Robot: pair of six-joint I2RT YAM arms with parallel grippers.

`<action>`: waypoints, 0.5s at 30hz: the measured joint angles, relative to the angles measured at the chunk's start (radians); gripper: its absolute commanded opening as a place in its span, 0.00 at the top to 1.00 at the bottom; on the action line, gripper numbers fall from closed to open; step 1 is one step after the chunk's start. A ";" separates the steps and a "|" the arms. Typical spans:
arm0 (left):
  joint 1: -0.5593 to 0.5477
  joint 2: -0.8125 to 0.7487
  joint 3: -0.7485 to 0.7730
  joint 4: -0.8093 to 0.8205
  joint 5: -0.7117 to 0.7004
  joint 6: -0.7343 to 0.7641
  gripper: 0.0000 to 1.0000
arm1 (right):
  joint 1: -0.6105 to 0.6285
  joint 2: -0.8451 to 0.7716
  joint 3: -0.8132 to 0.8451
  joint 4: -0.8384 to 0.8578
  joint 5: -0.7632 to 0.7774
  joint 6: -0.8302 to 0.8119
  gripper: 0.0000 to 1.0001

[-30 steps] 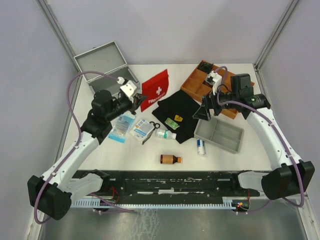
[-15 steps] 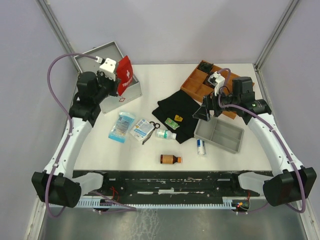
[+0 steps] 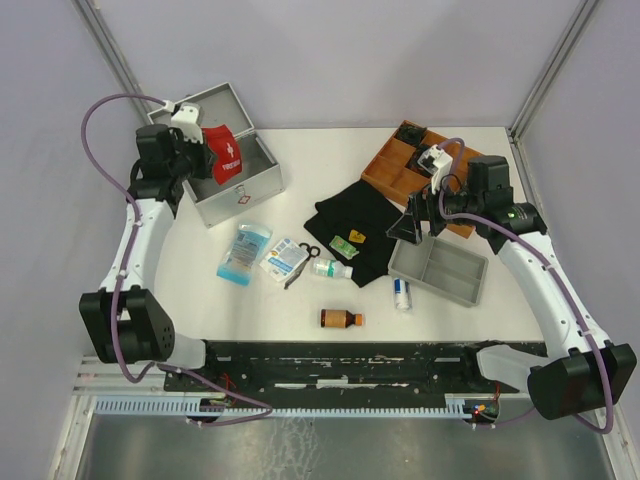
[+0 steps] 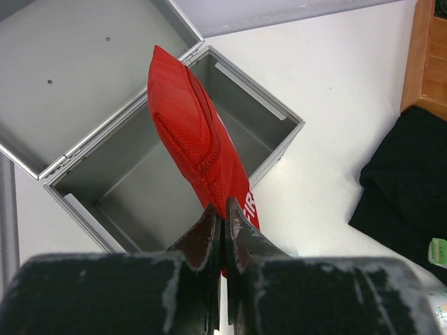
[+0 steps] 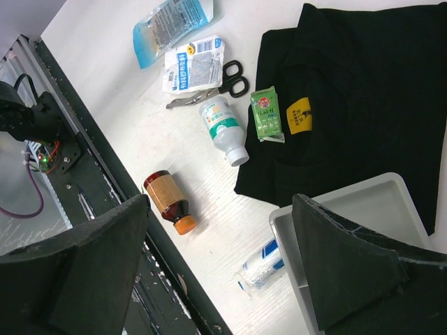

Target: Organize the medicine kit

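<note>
The medicine kit [image 3: 232, 204] is a silver-grey metal case at the back left of the table, its hinged lid [image 3: 200, 112] thrown open. My left gripper [image 3: 204, 150] is shut on the lower edge of a flat red first-aid pouch [image 3: 226, 155], which hangs over the case's opening. In the left wrist view the red pouch [image 4: 199, 139] stands on edge above the bare inside of the kit [image 4: 133, 188], pinched between my left gripper's [image 4: 223, 206] fingertips. My right gripper [image 3: 412, 222] hovers open and empty above the table, between the black cloth [image 3: 360, 225] and the grey divided tray [image 3: 440, 270].
A brown bottle [image 5: 167, 202], white bottle [image 5: 225, 129], blue-striped roll [image 5: 264, 264], scissors [image 5: 227, 78], green sachet [image 5: 267, 114] and two packets [image 3: 245, 252] [image 3: 284, 257] lie loose mid-table. A wooden tray [image 3: 400, 165] sits at the back right.
My left arm has swung left and back, carrying the red pouch from beside the black cloth to over the open case. The right arm has barely moved.
</note>
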 measured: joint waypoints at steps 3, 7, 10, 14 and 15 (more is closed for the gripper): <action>0.028 0.039 0.028 0.000 0.033 -0.031 0.97 | 0.000 0.000 0.000 -0.001 0.000 -0.004 0.09; 0.058 0.103 0.062 0.001 0.088 -0.082 0.97 | 0.000 0.000 -0.002 0.000 0.000 -0.006 0.09; 0.071 0.155 0.084 0.002 0.122 -0.118 0.97 | 0.000 0.000 -0.003 -0.001 0.000 -0.006 0.09; 0.077 0.203 0.090 0.002 0.156 -0.160 0.97 | 0.000 0.000 -0.003 -0.001 0.000 -0.007 0.09; 0.077 0.217 0.093 0.002 0.164 -0.175 0.97 | 0.000 0.000 -0.003 -0.001 0.000 -0.007 0.09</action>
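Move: Below and ahead of the left hand, which still grips the red first-aid pouch, is the open metal box, its middle about 6 cm forward and some 18 cm down. The raised lid stands roughly 17 cm forward and 6 cm to the hand's left; the light-blue bag lies about 13 cm back and 2 cm to the right. From the idle right hand, the box lies some 36 cm left and 22 cm forward. Lowering the pinched first-aid pouch towards the open metal box, the left hand sinks about 5 cm while easing some 3 cm forward, with the descent quickening after a mostly forward start. The wrist tips the fingers further down by about 10 degrees and rolls its left side down a little more than that; the fingers stay closed on the pouch. ##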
